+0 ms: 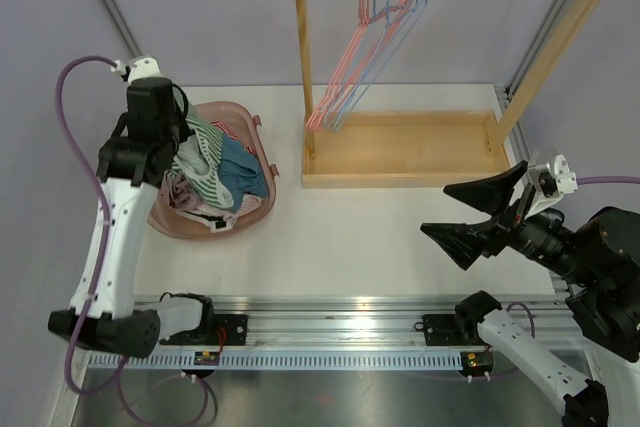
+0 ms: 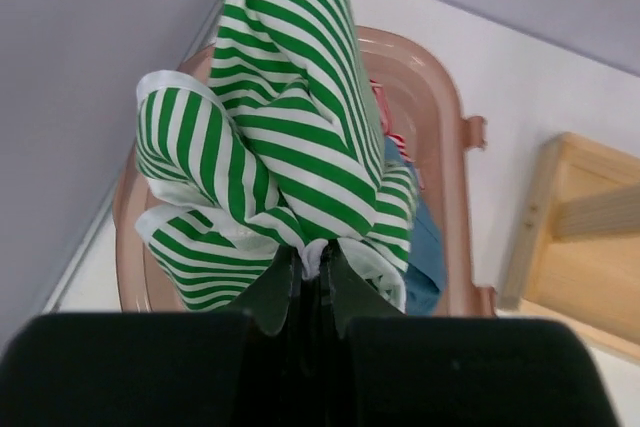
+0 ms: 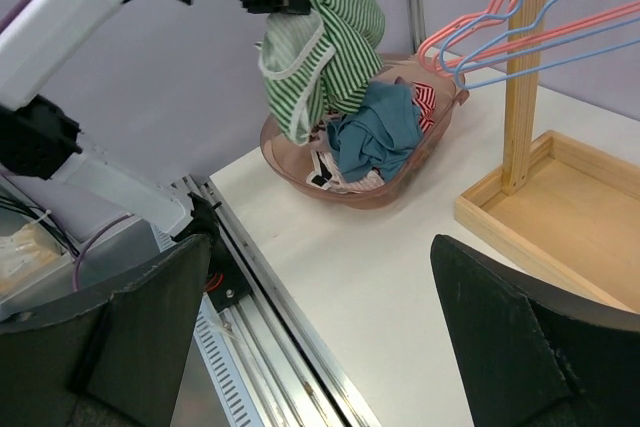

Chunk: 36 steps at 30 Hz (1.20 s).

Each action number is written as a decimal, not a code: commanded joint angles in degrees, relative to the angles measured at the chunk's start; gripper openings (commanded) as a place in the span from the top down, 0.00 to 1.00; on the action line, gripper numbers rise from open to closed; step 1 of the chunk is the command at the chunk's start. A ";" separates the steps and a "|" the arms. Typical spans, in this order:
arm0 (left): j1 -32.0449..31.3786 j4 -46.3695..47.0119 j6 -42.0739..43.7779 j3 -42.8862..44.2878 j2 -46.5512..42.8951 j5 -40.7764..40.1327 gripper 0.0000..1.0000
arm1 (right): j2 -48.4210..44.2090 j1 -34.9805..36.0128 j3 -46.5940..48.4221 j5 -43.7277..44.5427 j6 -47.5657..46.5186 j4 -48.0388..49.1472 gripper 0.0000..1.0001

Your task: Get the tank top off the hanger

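Observation:
The tank top (image 1: 207, 150), green-and-white striped, hangs bunched from my left gripper (image 1: 186, 139) above the pink laundry basket (image 1: 215, 234). In the left wrist view the jaws of the left gripper (image 2: 318, 259) are shut on a white fold of the tank top (image 2: 285, 147). The right wrist view shows the tank top (image 3: 325, 47) dangling over the basket (image 3: 300, 172). Pink and blue wire hangers (image 1: 360, 57) hang bare on the wooden rack's rail. My right gripper (image 1: 437, 210) stands wide open over the table's right side, holding nothing (image 3: 320, 267).
The basket holds other clothes, among them a blue garment (image 1: 243, 172). The wooden rack (image 1: 400, 152) with its tray base stands at the back right. A metal rail (image 1: 350, 312) runs along the near table edge.

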 commanded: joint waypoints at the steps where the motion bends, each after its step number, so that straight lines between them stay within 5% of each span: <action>1: 7.11 4.34 5.25 3.37 9.86 12.04 1.00 | 1.22 0.30 -0.26 -1.73 0.30 3.45 0.00; 15: 15.29 7.50 -2.57 -4.44 40.02 25.60 1.00 | -1.15 0.30 -7.11 -5.69 1.79 7.40 0.00; 23: 15.47 6.98 -3.98 -6.73 40.58 20.95 0.98 | -4.05 0.30 -8.61 -4.64 1.00 6.09 0.01; 24: 15.47 6.62 -4.07 -6.47 40.23 21.21 0.88 | -4.14 0.30 -8.70 -4.20 1.09 5.56 0.00; 27: 15.47 6.97 -4.07 -6.02 35.32 22.44 0.81 | -4.14 0.30 -8.26 2.46 2.23 2.40 0.00; 30: 15.38 6.71 -3.63 -5.41 28.90 23.32 0.61 | -3.70 0.30 -7.56 13.62 3.63 -1.02 0.01; 31: 15.38 6.71 -3.54 -5.32 27.32 23.41 0.44 | -3.70 0.30 -7.47 16.34 3.81 -1.82 0.00; 36: 15.38 5.75 -2.58 -5.15 15.21 21.65 0.12 | -3.79 0.30 -6.33 29.54 3.90 -5.42 0.01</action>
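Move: My left hand holds the green-striped tank top, which hangs below the fingers. The middle of the basket lies about 8 cm ahead, 3 cm to the left and 30 cm below. In it the blue tank top lies about 8 cm ahead and 5 cm right, the mauve one roughly 2 cm ahead and 8 cm left. The foot of the rack's left post is some 12 cm ahead and 23 cm right. From my right hand the basket is about 45 cm left, 30 cm ahead and 40 cm below. I sink my left hand about 28 cm into the basket while reaching some 10 cm forward, tipping the fingers further down by about 35 degrees, with the green-striped tank top still pinched. There I open the fingers, let go of it and climb straight away, about 11 cm up and slightly back. My empty right hand eases down, forward and right a few centimetres, late on turning clockwise. ##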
